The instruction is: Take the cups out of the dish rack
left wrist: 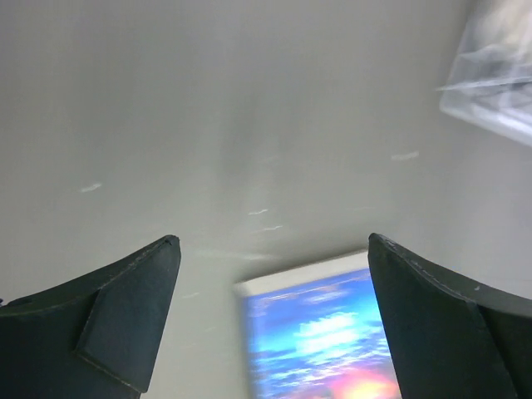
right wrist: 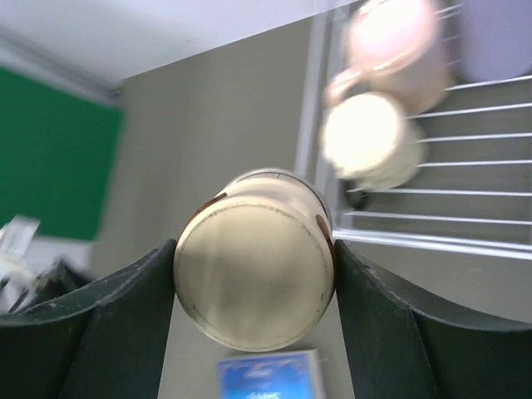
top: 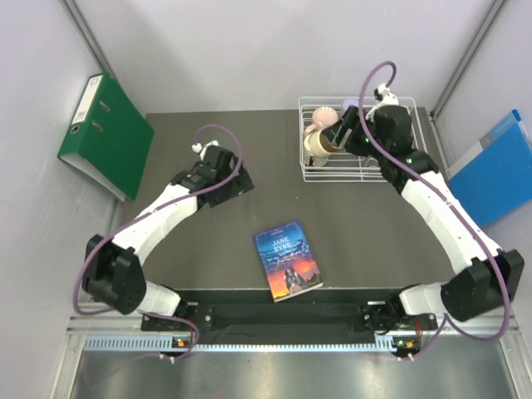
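Note:
My right gripper (top: 322, 141) is shut on a beige cup (top: 315, 148), lifted at the left edge of the white wire dish rack (top: 391, 170). In the right wrist view the cup's round base (right wrist: 253, 283) faces the camera, clamped between both fingers (right wrist: 125, 324). Behind it in the rack stand a pink handled mug (right wrist: 391, 46), a cream cup (right wrist: 370, 141) and a lilac tumbler (right wrist: 499, 33). My left gripper (top: 241, 184) hovers open over the table's left middle, with nothing between its fingers (left wrist: 125, 316).
A paperback book (top: 288, 260) lies near the front of the table, and shows below the left gripper (left wrist: 320, 341). A green binder (top: 104, 133) leans at the far left. A blue folder (top: 495, 166) leans at the right. A blurred pale shape (left wrist: 495, 83) sits top right in the left wrist view.

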Tool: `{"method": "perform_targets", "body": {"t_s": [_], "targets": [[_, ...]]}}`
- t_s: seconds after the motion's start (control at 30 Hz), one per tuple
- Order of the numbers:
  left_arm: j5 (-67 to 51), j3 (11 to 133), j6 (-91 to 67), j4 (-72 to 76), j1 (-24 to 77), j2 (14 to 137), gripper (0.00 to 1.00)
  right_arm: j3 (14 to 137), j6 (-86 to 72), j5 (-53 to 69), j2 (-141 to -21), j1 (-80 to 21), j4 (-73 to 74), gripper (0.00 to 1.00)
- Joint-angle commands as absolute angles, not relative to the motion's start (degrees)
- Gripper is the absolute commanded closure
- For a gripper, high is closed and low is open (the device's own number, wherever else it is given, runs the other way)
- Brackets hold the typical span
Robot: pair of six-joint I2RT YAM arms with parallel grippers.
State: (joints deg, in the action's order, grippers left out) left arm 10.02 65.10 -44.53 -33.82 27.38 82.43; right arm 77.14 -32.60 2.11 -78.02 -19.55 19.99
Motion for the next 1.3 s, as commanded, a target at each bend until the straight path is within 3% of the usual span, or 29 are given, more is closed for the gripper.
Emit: {"method": "perform_targets", "body": {"t_s": [0.0, 0.13, 0.33, 0.53, 1.0, 1.23, 1.27], "targets": [[-8.84, 57.17, -51.93, -10.54, 20.85, 74.29, 0.01, 66.73, -43.92, 21.16, -73.13, -17.15, -3.39, 1.00], [-23.17, 50.98, -61.07, 7.13, 16.70, 72.51, 0.01, 54.44, -59.88, 32.92, -72.16, -16.17, -27.51, 1.00], [-33.13, 45.71, -71.97, 25.29, 16.35, 73.21, 0.01, 46.68, -71.18, 36.74, -73.56, -16.87, -45.25, 1.00], [-36.83, 45.09, -75.06, 33.74, 17.66, 73.22, 0.03, 45.96, -71.20, 35.86, -76.02, -20.12, -47.28, 1.00], [-36.91, 46.32, -74.09, 35.68, 19.34, 70.75, 0.11, 52.82, -70.31, 35.59, -85.69, -27.33, -48.34, 1.00], [-38.58, 44.30, -76.99, 42.80, 20.04, 72.33, 0.33, 56.25, -71.54, 37.70, -89.47, -29.97, -50.09, 1.00], [-38.84, 44.21, -77.34, 43.93, 20.04, 72.68, 0.42, 56.34, -71.72, 38.05, -89.91, -30.32, -50.36, 1.00]]}}
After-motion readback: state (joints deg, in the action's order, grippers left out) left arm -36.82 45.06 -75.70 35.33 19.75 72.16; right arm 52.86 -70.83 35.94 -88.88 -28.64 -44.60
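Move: From the left hand, the cup already held by the right lies about 28 cm to the right, 7 cm ahead and 16 cm up; the book is some 17 cm right, 14 cm back and 14 cm below. From the right hand, the waiting left gripper is thus 28 cm left, 7 cm back and 16 cm down. Under the right hand in the rack, about 19 cm lower, stand the cream mug 13 cm ahead and 2 cm left, and the pink mug 21 cm straight ahead. Leftward about 16 cm and back some 7, the right hand carries its firmly kept cup off the rack side, swinging its fingers round to point left. The left hand rises some 18 cm and shifts right, rolling from fingers-down to nearly level and facing it. It starts to close around the cup's mouth end, one finger at the opening, the other outside. ##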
